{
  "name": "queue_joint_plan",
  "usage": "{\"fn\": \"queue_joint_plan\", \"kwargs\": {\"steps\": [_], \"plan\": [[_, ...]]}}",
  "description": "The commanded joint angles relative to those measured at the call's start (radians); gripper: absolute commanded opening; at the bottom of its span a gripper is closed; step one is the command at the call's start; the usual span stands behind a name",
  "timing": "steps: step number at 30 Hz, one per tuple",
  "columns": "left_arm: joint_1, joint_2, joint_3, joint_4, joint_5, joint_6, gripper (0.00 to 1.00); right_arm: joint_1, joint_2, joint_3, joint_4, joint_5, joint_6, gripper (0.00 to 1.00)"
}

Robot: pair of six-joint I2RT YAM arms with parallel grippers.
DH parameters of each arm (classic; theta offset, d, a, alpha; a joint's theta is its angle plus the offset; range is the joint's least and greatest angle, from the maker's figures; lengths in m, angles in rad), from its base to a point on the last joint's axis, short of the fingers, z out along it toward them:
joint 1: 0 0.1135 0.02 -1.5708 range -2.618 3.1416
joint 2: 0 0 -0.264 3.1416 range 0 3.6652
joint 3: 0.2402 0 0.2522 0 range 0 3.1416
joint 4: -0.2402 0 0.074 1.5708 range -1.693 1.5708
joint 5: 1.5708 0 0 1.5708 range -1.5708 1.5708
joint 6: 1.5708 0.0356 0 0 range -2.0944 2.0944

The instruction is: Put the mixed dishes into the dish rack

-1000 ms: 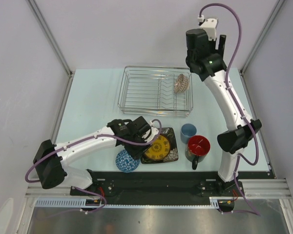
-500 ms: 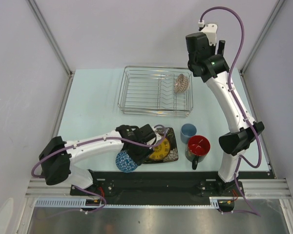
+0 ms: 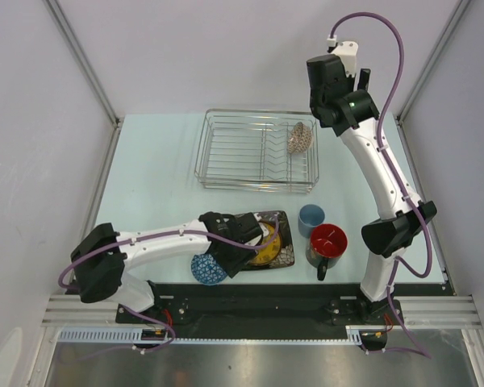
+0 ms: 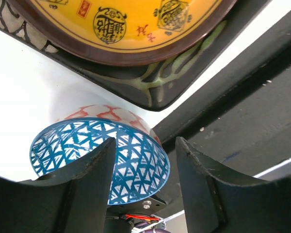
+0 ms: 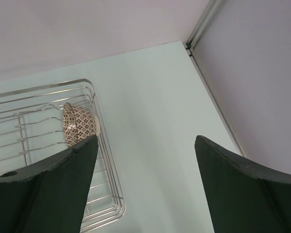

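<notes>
The blue patterned bowl [image 3: 206,270] sits at the table's near edge, beside the dark square plate [image 3: 281,246] with a yellow centre. My left gripper [image 3: 227,260] is open low over the bowl. In the left wrist view one finger [image 4: 87,194] covers the bowl's inside [image 4: 136,160], the other stands outside its rim; the plate [image 4: 150,92] lies just beyond. The light-blue cup [image 3: 310,218] and the dark mug [image 3: 327,243] stand right of the plate. The pinkish patterned bowl [image 3: 299,137] leans on edge in the dish rack [image 3: 226,153]. My right gripper [image 3: 356,79] hangs open high above the rack's right end, empty.
The black base rail [image 3: 306,294] runs right along the blue bowl's near side. Grey walls and metal posts [image 3: 89,72] close in the table at back and sides. In the right wrist view the rack's corner [image 5: 104,194] and the leaning bowl [image 5: 80,124] lie below left.
My left gripper has moved down onto the blue bowl's rim, its jaws a little wider. The right arm has lowered slightly and then held still.
</notes>
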Motion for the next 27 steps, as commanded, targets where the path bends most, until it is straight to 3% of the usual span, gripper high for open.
{"fn": "queue_joint_plan", "kwargs": {"steps": [1,13,17,27], "plan": [[-0.008,0.024,-0.01,0.027,-0.039,-0.03,0.57,-0.019,-0.035,0.033,-0.004,-0.018,0.029,0.86],[-0.001,0.127,-0.033,0.053,-0.051,-0.022,0.52,-0.054,-0.084,0.02,-0.003,-0.066,0.047,0.85],[0.009,0.136,-0.032,0.058,-0.045,-0.018,0.35,-0.056,-0.101,-0.003,0.005,-0.066,0.046,0.84],[0.042,0.035,-0.013,0.029,-0.107,0.031,0.04,-0.057,-0.135,-0.032,0.008,-0.078,0.044,0.82]]}}
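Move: The blue bowl's middle lies about 5 cm to the left hand's left, 1 cm ahead and 4 cm below, so the hand stands over the bowl's right-hand rim, one finger to each side of it. From that hand the tray and the yellow plate on it are centred some 8 cm ahead and 8 cm to the right, with the blue cup about 14 cm ahead and 21 cm right. From the raised right hand, the blue bowl is roughly 32 cm back, 35 cm left and 37 cm below. With its half-open fingers astride the right-hand rim of the blue bowl, the left hand sinks nearly 4 cm, edging slightly left and tilting some 10 degrees so its left side rises, closes in the later part of the descent to pinch the wall at the rim, then comes up about 1 cm and shifts a little farther left. The empty right hand, fingers still wide open, first drifts about 2 cm right, then rises about as much while drawing back slightly, high beside the rack. ##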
